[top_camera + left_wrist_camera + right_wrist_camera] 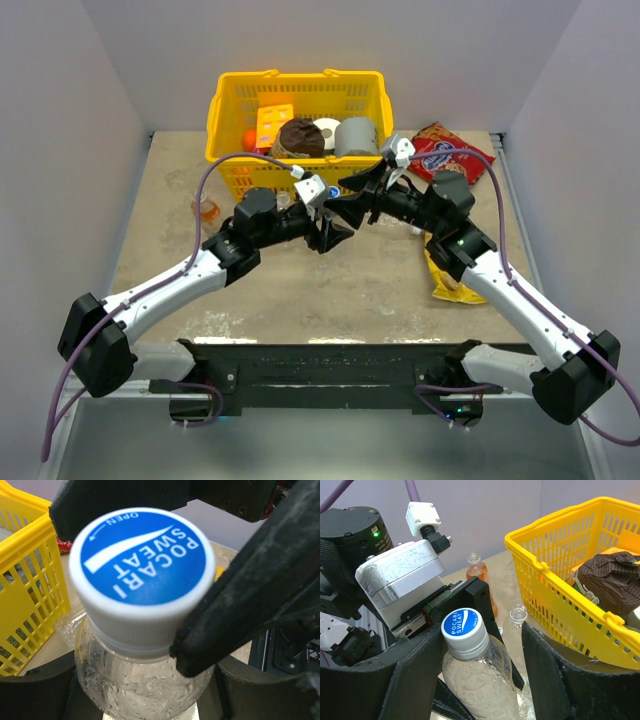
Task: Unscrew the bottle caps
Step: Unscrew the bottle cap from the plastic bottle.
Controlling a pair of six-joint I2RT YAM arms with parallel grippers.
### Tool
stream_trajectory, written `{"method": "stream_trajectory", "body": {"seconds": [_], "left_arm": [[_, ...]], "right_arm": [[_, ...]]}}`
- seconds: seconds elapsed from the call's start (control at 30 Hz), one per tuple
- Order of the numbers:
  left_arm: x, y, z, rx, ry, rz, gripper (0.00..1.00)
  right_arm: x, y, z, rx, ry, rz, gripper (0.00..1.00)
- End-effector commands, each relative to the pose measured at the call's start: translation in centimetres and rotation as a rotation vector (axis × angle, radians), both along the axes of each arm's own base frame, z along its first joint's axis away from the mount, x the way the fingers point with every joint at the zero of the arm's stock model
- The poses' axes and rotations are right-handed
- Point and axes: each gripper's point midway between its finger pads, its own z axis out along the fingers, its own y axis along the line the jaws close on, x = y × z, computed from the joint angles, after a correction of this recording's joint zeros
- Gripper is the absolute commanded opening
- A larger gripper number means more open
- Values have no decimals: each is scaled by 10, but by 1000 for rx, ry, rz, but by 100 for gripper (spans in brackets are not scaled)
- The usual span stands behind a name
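Observation:
A clear bottle [480,680] with a white, blue-faced cap [464,625] leans between the two arms. My left gripper [145,695] is shut on the bottle's body [140,680] just below the cap [142,575]. My right gripper [480,640] is open and straddles the cap. Its left finger [410,680] lies close against the cap, while its right finger [555,680] stands apart with a visible gap. In the top view both grippers [325,235] [352,205] meet mid-table in front of the basket, hiding the bottle.
A yellow basket [225,100] with a brown pack, rolls and a grey can stands at the back. An orange bottle [479,577] and a clear bottle [518,615], both uncapped, stand beside it. A red snack pack [445,155] and a yellow one [445,285] lie right.

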Motion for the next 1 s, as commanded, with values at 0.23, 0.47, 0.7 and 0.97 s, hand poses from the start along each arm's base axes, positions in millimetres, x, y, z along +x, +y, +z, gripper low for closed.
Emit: {"method": "stream_trajectory", "body": {"seconds": [0.23, 0.47, 0.7, 0.97], "left_arm": [[-1, -5, 22, -36, -48, -19, 34], [-4, -5, 26, -39, -63, -35, 34], [-22, -11, 33, -55, -87, -145, 34], [-52, -18, 39, -67, -125, -337, 34]], "right_arm": [[-7, 0, 30, 48, -79, 13, 36], [-12, 4, 28, 41, -80, 59, 11], [-24, 13, 25, 27, -76, 157, 0], [-47, 17, 13, -26, -42, 370, 0]]}}
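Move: My left hand still holds the plastic bottle upright. Its blue-topped cap sits about 10 cm above that hand's grip and perhaps 2 cm ahead. For my open right hand, the cap is already between the fingers, roughly 1 cm back and 1 cm to the left, level with it. From the right hand, an open clear bottle stands about 14 cm ahead, 14 cm left and 26 cm down; the yellow basket's middle is around 35 cm ahead, 9 cm left and 27 cm down. I shut my right fingers from their wide gap until they pinch the cap from both sides, edging back and left to centre on it. Keeping that pinch, I turn my right hand some 10 degrees counter-clockwise while my left, still gripping the bottle, turns about 5 degrees clockwise; both draw back towards my base, roughly 2 cm in all. ##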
